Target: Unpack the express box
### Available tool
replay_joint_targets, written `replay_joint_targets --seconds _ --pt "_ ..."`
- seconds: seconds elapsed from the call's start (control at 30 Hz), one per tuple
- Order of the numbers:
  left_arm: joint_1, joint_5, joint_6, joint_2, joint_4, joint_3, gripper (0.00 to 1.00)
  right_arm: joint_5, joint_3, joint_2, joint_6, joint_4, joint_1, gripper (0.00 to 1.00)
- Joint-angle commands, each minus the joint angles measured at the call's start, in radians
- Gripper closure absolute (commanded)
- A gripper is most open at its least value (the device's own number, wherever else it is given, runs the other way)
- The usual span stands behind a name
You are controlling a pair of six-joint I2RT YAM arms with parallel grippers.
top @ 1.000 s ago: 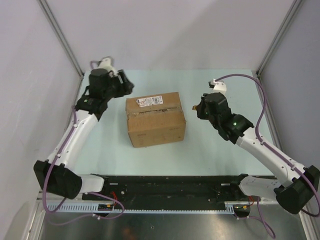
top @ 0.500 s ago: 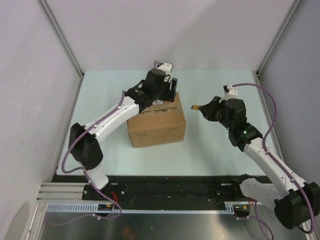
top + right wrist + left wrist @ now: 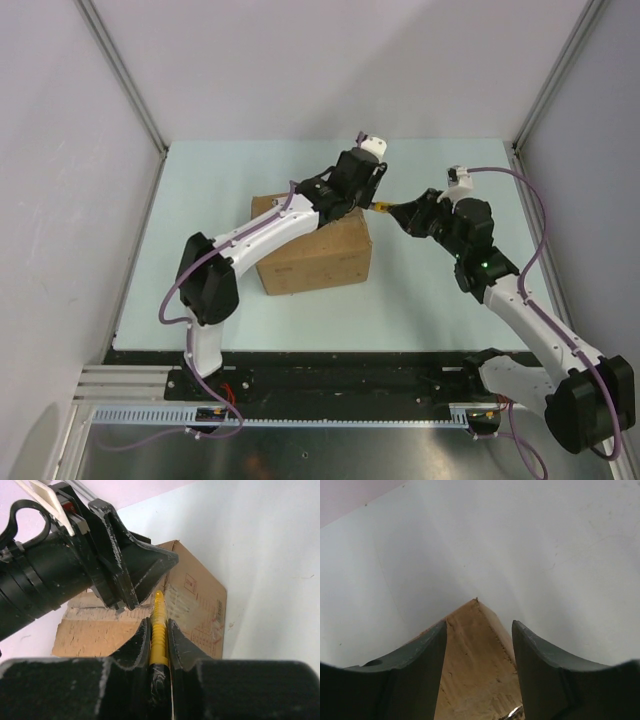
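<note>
The express box [image 3: 312,256], a brown cardboard carton, stands mid-table with its flaps down; a torn seam runs across its top. My left arm reaches over it, and my left gripper [image 3: 371,192] is open above the box's far right corner. In the left wrist view that corner [image 3: 475,655] shows between the open fingers [image 3: 420,652] of the gripper [image 3: 480,626]. My right gripper [image 3: 402,214] is shut on a yellow ribbed tool [image 3: 159,622]. The tool's tip points at the box top [image 3: 197,597], just under the left gripper [image 3: 135,567].
The pale green table [image 3: 200,190] is walled on the left, back and right. A black rail [image 3: 330,375] with the arm bases runs along the near edge. The two grippers are very close together at the box's far right corner.
My left arm has swung from the far left across the box to its far right corner. My right gripper has stayed near that corner with the yellow tool.
</note>
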Motion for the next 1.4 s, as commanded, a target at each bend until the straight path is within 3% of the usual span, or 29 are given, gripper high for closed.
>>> replay_joint_targets --seconds 0.0,0.37,0.7,1.37 --pt "0.004 -0.106 0.029 0.016 -0.04 0.053 0.42 -0.047 -0.017 0.032 0.056 0.128 -0.006 1.0" --pt "0.03 -0.028 -0.054 0.055 -0.103 0.101 0.62 -0.029 -0.028 0.072 0.067 0.16 -0.007 1.0" --pt "0.06 0.067 -0.106 0.042 -0.127 0.084 0.63 -0.02 -0.029 0.118 0.077 0.21 -0.01 1.0" --pt "0.065 0.103 -0.143 0.013 -0.133 0.049 0.64 -0.006 -0.026 0.157 0.076 0.256 -0.01 1.0"
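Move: The box's far right top corner lies about 2 cm ahead of the left hand, 1 cm to its left and 3 cm below. The right-hand end of the tape seam is some 6 cm back from the left hand, 1 cm to its right and 3 cm below. From the right hand, which still holds the yellow cutter, that seam end lies roughly 4 cm ahead, 6 cm left and 4 cm below, and the corner about 11 cm ahead, 8 cm left and 5 cm below. The box's far right corner gets gripped: the left hand sinks about 2 cm and eases 1 cm forward onto it, its half-open fingers narrowing to pinch the cardboard, then holding. Meanwhile the right hand keeps its grip on the cutter and brings the blade forward some 3 cm, down 2 cm and slightly left, towards the box's right top edge near the seam. ##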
